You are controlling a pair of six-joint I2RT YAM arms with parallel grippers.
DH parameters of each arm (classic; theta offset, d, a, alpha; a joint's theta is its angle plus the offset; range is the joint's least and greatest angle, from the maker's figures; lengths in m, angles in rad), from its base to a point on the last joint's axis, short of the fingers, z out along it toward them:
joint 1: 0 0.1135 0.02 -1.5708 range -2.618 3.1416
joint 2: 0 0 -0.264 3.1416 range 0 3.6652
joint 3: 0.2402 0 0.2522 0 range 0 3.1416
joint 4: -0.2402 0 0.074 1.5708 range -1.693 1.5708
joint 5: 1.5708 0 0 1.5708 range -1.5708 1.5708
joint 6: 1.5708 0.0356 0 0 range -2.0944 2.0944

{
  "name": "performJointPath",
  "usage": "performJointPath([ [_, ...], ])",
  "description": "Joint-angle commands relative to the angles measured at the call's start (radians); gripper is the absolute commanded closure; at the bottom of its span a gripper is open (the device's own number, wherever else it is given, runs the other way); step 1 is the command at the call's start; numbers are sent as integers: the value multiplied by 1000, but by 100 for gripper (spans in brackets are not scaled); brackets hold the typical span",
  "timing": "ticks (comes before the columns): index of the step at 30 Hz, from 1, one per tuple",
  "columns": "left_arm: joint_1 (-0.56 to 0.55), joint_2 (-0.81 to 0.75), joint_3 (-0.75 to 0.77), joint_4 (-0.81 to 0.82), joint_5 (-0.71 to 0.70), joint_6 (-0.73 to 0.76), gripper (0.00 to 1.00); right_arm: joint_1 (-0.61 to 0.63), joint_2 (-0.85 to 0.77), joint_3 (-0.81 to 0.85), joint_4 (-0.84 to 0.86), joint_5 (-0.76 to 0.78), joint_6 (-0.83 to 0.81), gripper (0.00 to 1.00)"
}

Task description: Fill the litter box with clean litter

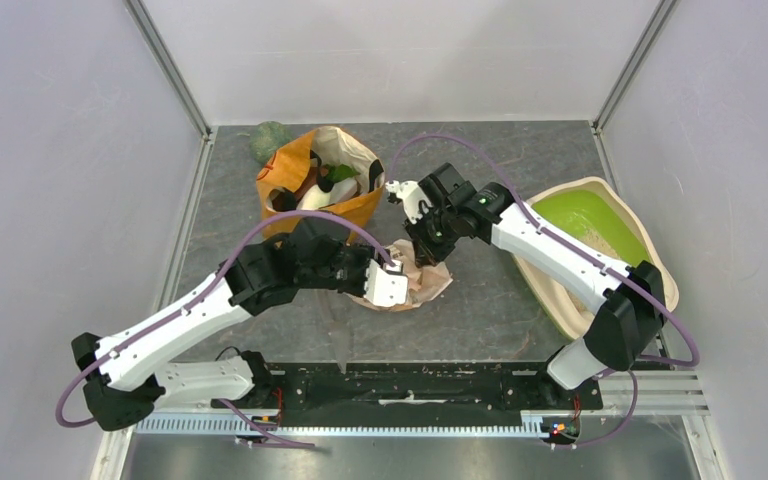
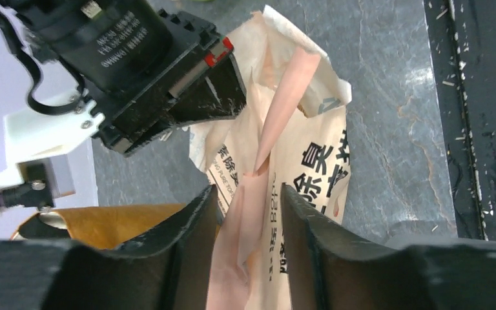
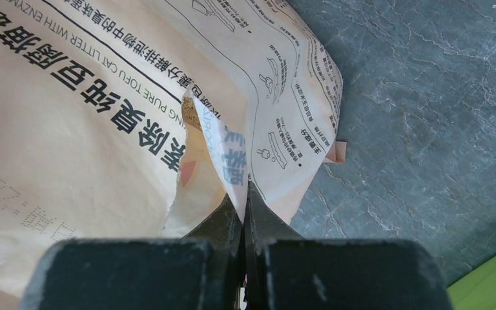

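Observation:
The litter box (image 1: 650,250), a cream oval tray with a lime-green inside (image 1: 585,222), stands at the right; its green edge (image 3: 491,279) shows in the right wrist view. A pale grainy patch (image 1: 605,250) of clean litter lies inside it. A crumpled cream paper litter bag (image 1: 428,285) with printed text lies at mid-table. My right gripper (image 1: 426,252) (image 3: 244,194) is shut on a folded edge of this bag (image 3: 103,97). My left gripper (image 1: 396,275) (image 2: 248,194) stands open, its jaws either side of a pink fold of the bag (image 2: 310,161).
An orange paper shopping bag (image 1: 315,180) (image 2: 116,223) holding several items stands behind the litter bag, with a green lump (image 1: 270,140) beyond it. White walls enclose the dark stone-grey table (image 1: 500,300). The right arm's wrist (image 2: 135,64) hangs close beside my left gripper.

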Motion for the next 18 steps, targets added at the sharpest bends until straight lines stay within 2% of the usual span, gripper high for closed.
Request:
performJointPath([
  [1, 6, -6, -54, 29, -54, -62, 60, -5, -21, 16, 68, -58, 67, 100],
  [4, 11, 0, -91, 36, -68, -38, 82, -10, -20, 21, 71, -60, 71, 100],
  [7, 28, -6, -115, 47, -59, -27, 97, -13, -15, 34, 70, -75, 80, 100],
  [12, 59, -36, -96, 41, 10, -58, 98, -18, -11, 65, 49, -129, 72, 100],
  [13, 71, -38, -85, 34, 28, -62, 98, -21, -16, 74, 33, -141, 51, 89],
  [15, 103, -35, -67, 18, 59, -68, 98, -46, -52, 59, 30, -163, -8, 56],
  [16, 117, -33, -65, 18, 68, -72, 98, -61, -84, 38, 44, -160, -30, 43],
  [18, 140, -28, -60, 22, 91, -77, 98, -84, -154, -11, 72, -181, -110, 30],
])
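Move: The litter bag's pink handle runs between the left gripper's half-open fingers; its gripping spot is about 4 cm below the hand and 1 cm ahead and left. From that hand the bag's torn edge is some 6 cm ahead, 6 cm right and 7 cm lower; the orange bag is about 14 cm ahead, 13 cm left. The right gripper already pinches the torn edge; from it the handle is 6 cm back, 6 cm left, slightly higher, and the litter box some 33 cm right, 3 cm ahead. Bring the left gripper about 4 cm down along the pink handle and shut its fingers on the strip, then ease forward and to the left by 1 cm or so each, keeping the pinch. Hold the right gripper nearly still on the torn edge until the handle is caught, then open its fingers to let the paper go and start rising, a good 1 cm. ##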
